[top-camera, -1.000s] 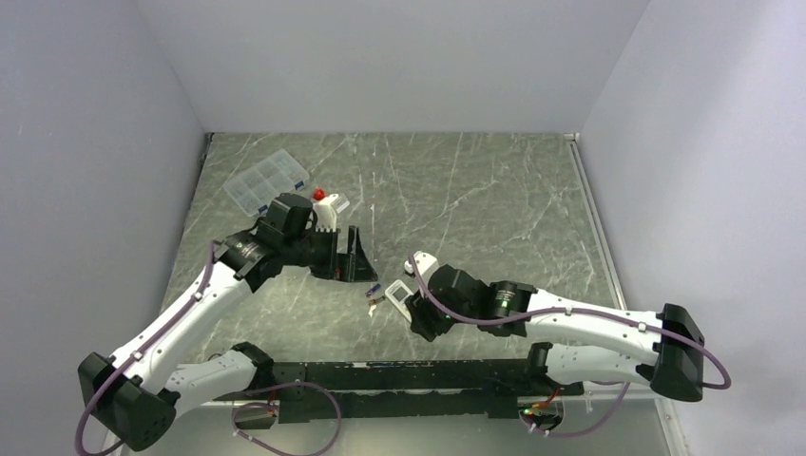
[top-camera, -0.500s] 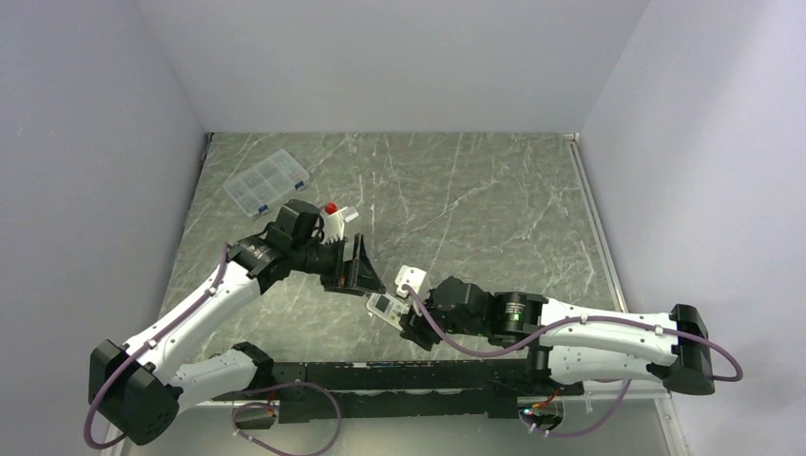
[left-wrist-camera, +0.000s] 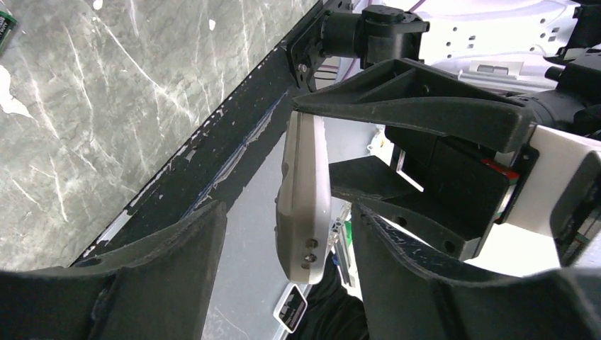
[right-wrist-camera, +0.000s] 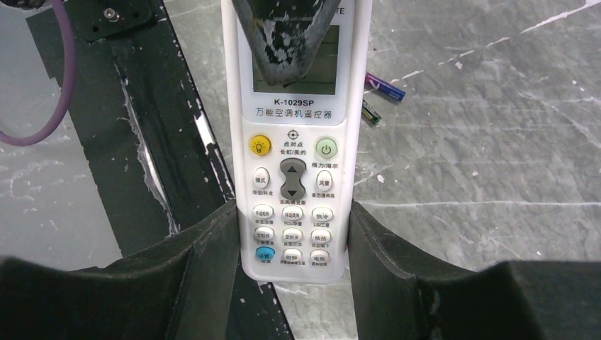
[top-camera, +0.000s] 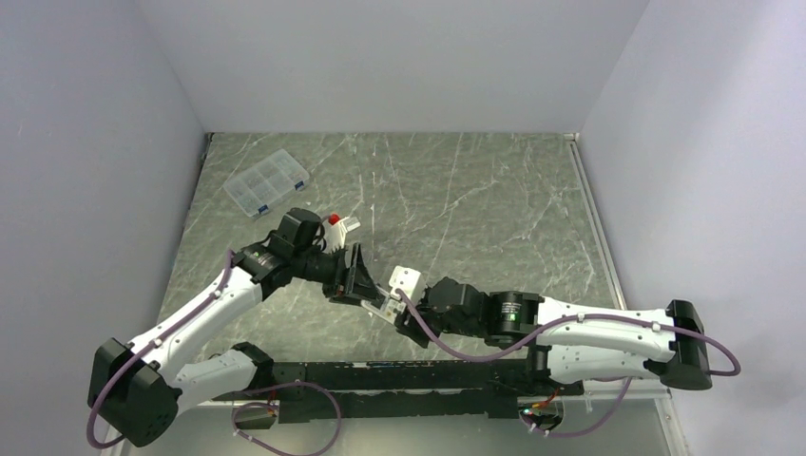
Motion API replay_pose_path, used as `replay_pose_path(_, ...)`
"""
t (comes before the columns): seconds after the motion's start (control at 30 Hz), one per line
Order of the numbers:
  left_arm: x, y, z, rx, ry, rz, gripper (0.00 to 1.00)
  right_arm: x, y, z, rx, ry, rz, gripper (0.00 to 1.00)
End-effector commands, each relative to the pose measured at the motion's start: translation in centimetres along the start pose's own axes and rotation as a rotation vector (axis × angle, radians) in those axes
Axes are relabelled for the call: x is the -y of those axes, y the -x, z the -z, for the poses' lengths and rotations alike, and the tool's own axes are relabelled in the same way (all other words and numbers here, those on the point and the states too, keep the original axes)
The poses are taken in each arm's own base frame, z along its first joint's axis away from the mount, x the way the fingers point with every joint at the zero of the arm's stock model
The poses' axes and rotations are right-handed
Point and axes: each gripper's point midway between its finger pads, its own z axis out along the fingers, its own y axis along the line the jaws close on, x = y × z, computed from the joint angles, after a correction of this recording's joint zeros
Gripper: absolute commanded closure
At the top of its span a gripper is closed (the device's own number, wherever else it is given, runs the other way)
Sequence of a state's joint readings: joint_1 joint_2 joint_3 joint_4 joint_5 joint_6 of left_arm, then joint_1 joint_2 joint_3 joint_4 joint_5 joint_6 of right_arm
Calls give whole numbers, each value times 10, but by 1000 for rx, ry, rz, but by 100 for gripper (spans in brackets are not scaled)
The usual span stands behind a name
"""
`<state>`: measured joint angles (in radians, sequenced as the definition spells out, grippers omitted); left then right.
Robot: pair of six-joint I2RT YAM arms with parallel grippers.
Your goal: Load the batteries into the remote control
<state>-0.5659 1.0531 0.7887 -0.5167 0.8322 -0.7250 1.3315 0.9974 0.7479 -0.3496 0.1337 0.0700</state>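
My right gripper (right-wrist-camera: 292,212) is shut on the button end of the white remote control (right-wrist-camera: 294,127) and holds it above the table, buttons facing the wrist camera. From above, the remote control (top-camera: 383,306) bridges the right gripper (top-camera: 401,315) and the left gripper (top-camera: 361,282). My left gripper (left-wrist-camera: 289,212) is open around the screen end of the remote control (left-wrist-camera: 305,191), seen edge-on with a gap on each side. One left finger (right-wrist-camera: 287,35) lies across the screen. Two batteries (right-wrist-camera: 385,88) lie on the marble beside the remote.
A clear compartmented box (top-camera: 267,182) sits at the back left. A small white camera mount with a red tip sits on the left gripper. A black rail (top-camera: 399,375) runs along the near table edge under the remote.
The right gripper has carried the remote left and up toward the left gripper. The left gripper came forward around its screen end, and its jaws have narrowed.
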Motion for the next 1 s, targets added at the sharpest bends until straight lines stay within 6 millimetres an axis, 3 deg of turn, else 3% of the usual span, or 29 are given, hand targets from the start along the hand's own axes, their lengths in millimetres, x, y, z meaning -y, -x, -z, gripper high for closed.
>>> replay_pose_path(0.0, 16, 0, 4, 5, -78, -30, 33, 2, 34, 4, 80, -24, 20, 100)
replay_pose_path(0.23, 16, -2, 4, 4, -87, -23, 42, 0, 39, 2, 71, -22, 31, 100)
replay_pose_path(0.5, 17, -3, 3, 2, -105, -24, 61, -1, 42, 0, 62, -29, 21, 100)
replay_pose_path(0.73, 15, -4, 3, -2, -102, -22, 100, 0, 43, 1, 55, -38, 7, 98)
replay_pose_path(0.9, 17, -2, 2, 12, -107, -19, 100, 2, 40, 3, 31, -51, -14, 63)
replay_pose_path(0.93, 17, -2, 2, 14, -109, -16, 100, 2, 40, 5, 30, -50, -16, 50)
replay_pose_path(0.97, 18, -1, 2, 16, -111, -14, 100, 2, 38, 6, 27, -50, -19, 32)
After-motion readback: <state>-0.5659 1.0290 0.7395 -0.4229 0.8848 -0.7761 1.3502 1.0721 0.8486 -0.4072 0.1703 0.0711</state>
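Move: The remote's middle lies about 5 cm to the left hand's right, 2 cm back and 2 cm below it, with its screen end already between the open fingers. The right fingers grip its lower end, some 9 cm right, 4 cm back and 4 cm below. The batteries lie on the table about 8 cm ahead of the left hand, level sideways and 18 cm down. From the right hand, the remote's middle is about 4 cm left, 2 cm ahead and 2 cm up. Leftward and upward, about 1.5 cm in all, the right hand eases the remote's screen end deeper between the left fingers, keeping its grip on the keypad end, then all but stops. The left hand stays nearly in place in mid-air and steadily closes its wide-open fingers until they stop on the remote, one on the screen face and one on the back. ##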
